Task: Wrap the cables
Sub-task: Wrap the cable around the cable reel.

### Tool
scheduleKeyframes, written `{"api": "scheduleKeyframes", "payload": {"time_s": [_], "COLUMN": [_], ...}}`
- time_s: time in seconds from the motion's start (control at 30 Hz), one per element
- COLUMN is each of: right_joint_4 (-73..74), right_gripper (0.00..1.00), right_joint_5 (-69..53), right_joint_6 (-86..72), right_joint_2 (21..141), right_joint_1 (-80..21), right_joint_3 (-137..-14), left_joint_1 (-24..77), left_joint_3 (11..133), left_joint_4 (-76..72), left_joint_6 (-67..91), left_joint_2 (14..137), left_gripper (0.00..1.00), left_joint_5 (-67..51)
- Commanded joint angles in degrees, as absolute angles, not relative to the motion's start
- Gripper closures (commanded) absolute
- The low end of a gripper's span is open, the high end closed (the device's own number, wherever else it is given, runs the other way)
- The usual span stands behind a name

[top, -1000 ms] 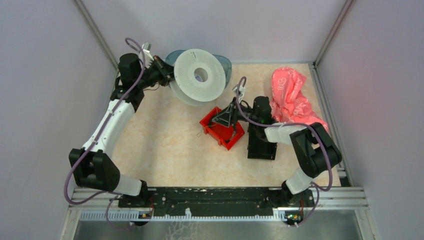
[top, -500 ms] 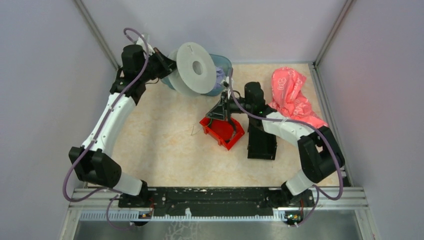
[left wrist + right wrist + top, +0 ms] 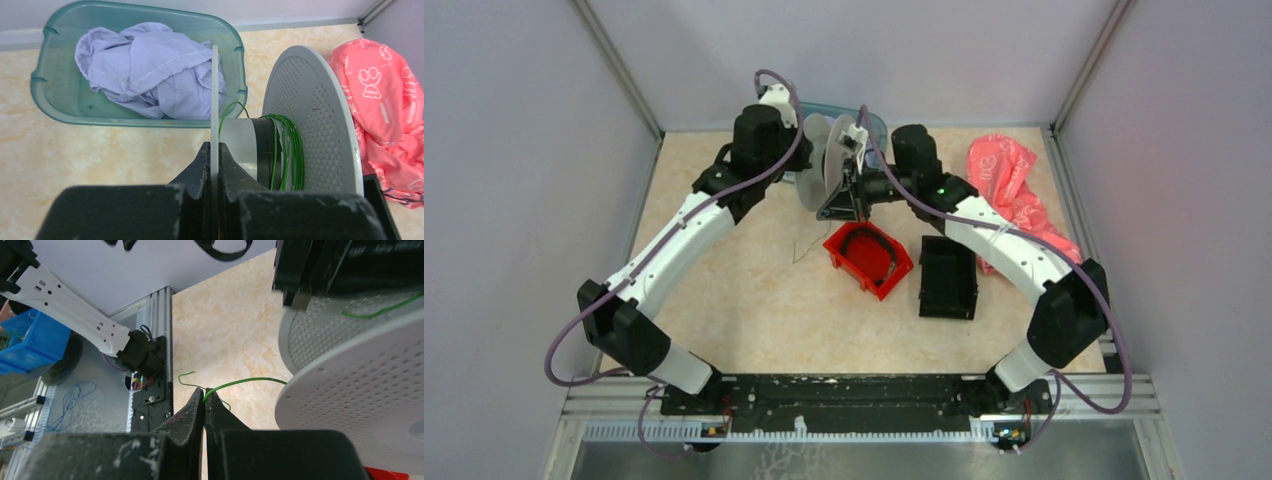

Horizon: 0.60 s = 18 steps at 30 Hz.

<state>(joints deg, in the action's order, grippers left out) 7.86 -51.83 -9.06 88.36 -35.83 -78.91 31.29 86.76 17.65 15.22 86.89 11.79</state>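
Note:
My left gripper (image 3: 214,150) is shut on the thin edge of the white spool's near flange (image 3: 215,90) and holds the spool (image 3: 822,178) up, edge-on, at the back of the table. Several turns of green cable (image 3: 287,150) lie round the grey-and-black hub, against the far perforated flange (image 3: 312,120). To the spool's right, my right gripper (image 3: 205,392) is shut on one thin green cable (image 3: 245,381) that runs up to the spool (image 3: 360,375). In the top view that gripper (image 3: 854,197) sits close beside the spool. A loose cable end (image 3: 805,250) trails on the table.
A red bin (image 3: 871,262) and a black bin (image 3: 947,278) stand below the spool. Pink cloth (image 3: 1009,190) lies at the back right. A teal basin (image 3: 50,85) holding lavender cloth (image 3: 150,70) sits behind the spool. Grey walls close three sides.
The left arm turned the spool from face-on to edge-on. The right gripper shut on the green cable and rose from the red bin to the spool.

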Motion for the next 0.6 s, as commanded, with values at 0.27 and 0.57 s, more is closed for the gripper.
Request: {"api": "scheduleKeyframes", "payload": {"time_s": [0.27,0.57], "right_joint_4": [18.42,20.90], "right_gripper": [1.00,0.99], "right_joint_5": [-40.88,-33.96], "right_joint_6": [-5.36,-3.43], "right_joint_2": [87.85,88.04], "right_joint_1": [-32.90,-29.79], "right_joint_3": [-90.85,-93.08], "left_joint_1": [35.48,36.08], "left_joint_3": [83.51,78.89], "left_joint_4": [7.60,4.78], "left_joint_6": [2.82,-2.35], "left_joint_2": [84.07,81.27], "left_gripper": [1.00,1.00], "left_joint_5": [18.36,12.91]}}
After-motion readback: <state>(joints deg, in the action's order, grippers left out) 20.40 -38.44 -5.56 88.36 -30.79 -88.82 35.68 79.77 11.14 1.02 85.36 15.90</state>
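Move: The cable reel, its left flange in the left fingers, has its middle about 5 cm ahead of the left hand, 5 cm right and 6 cm below. From the right hand, which holds the green cable behind the reel, that middle is some 11 cm ahead, level sideways and 2 cm lower. The red box lies about 7 cm ahead of the right hand, 9 cm right and 26 cm below; the black box is roughly 3 cm ahead, 27 cm right and 27 cm below. Carry the cable end from behind the reel with the right gripper shut: first rise about 2.5 cm, then sweep some 6 cm forward and 4 cm right, towards the outside of the right flange, turning the hand roughly 15 degrees clockwise. Meanwhile keep the left gripper's hold on the reel, sinking it about 2 cm and rolling its left side up a little over 10 degrees. ##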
